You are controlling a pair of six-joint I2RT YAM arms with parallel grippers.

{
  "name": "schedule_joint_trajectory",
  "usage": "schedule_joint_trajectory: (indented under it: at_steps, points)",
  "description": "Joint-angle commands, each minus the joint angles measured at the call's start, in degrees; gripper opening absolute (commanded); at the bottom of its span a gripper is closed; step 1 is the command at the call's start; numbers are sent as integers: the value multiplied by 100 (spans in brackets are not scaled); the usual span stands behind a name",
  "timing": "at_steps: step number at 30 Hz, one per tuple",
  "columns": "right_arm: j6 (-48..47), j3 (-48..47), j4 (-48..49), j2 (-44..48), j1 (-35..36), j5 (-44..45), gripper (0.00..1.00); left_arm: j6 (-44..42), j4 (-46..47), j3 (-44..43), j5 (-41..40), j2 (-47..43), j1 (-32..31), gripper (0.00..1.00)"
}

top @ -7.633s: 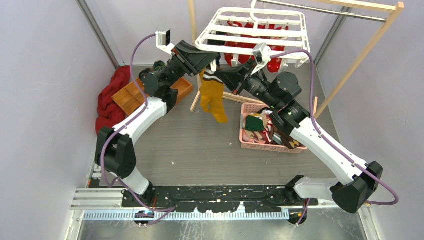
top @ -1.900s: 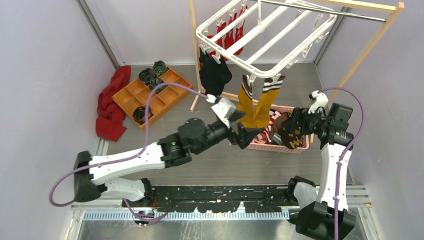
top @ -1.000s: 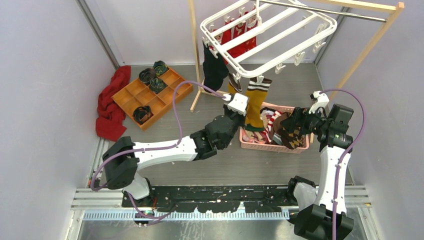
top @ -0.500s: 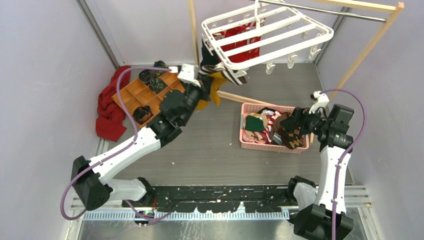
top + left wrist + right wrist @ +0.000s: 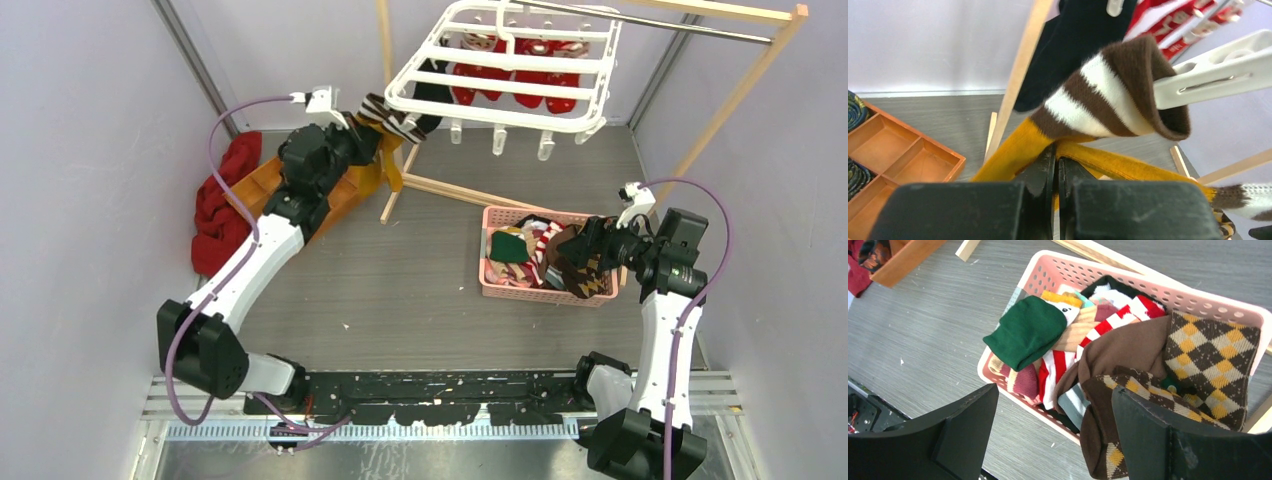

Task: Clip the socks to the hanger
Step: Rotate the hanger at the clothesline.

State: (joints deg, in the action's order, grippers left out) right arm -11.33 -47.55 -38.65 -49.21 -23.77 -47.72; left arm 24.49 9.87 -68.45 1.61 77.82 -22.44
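Note:
The white hanger [image 5: 497, 104] hangs from the rod at the back, with red socks [image 5: 520, 75] and a black sock [image 5: 430, 95] clipped to it. My left gripper [image 5: 372, 140] is shut on a mustard-yellow sock [image 5: 1013, 150] just below its brown-and-white striped cuff [image 5: 1108, 95]. A white clip [image 5: 1213, 75] holds that cuff. The sock stretches left from the hanger's near left corner. My right gripper [image 5: 598, 250] hovers open over the basket. A brown argyle sock [image 5: 1208, 355] droops over the basket's rim beside its right finger [image 5: 1168, 440].
The pink basket [image 5: 540, 296] holds several mixed socks, a green one [image 5: 1028, 330] on top. An orange compartment tray [image 5: 250, 190] and a red cloth [image 5: 215, 210] lie at the left under my left arm. The wooden rack's legs [image 5: 740, 95] flank the hanger.
My left arm has swung to the left, and its gripper has shut on the mustard sock and drawn it left. The hanger has turned. The right arm has moved down from the hanger to the basket, and its gripper has opened.

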Motion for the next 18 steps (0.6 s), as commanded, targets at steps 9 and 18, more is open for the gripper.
schedule_joint_trajectory:
  at_steps: [9, 18]
  points:
    - [-473, -1640, -120, 46, -22, -795, 91, 1539, -164, -1381, 640, 1278, 767, 0]
    - [621, -2669, 1290, -325, -21, 515, 91, 2119, 109, -1511, 1239, 1606, 884, 0]
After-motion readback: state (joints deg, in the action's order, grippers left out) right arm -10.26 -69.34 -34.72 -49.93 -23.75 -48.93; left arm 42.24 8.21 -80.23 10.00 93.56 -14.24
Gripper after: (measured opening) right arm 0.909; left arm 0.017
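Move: The left hand already grips the yellow sock; its striped, clipped cuff is about 2 cm ahead, 8 to the right and 5 above. The hanger's left corner lies 4 ahead, 3 right and 8 above, the black socks 10 ahead and 11 right, the red socks 11 ahead and 26 right. From the open right hand the red socks are roughly 24 cm ahead, 16 left and 18 above; the pink basket is 7 ahead, 2 left and 15 below. Forward by about 7 cm, slowing and dipping some 3 cm at the end, the left hand carries the pinched yellow sock on past the hanger's left corner, pulling the hanger round clockwise, while it tips down and rolls left side down, each about 15 degrees. The right hand rises steeply, some 15 cm off the basket, towards the red socks coming round, fingers open and tilting up. ##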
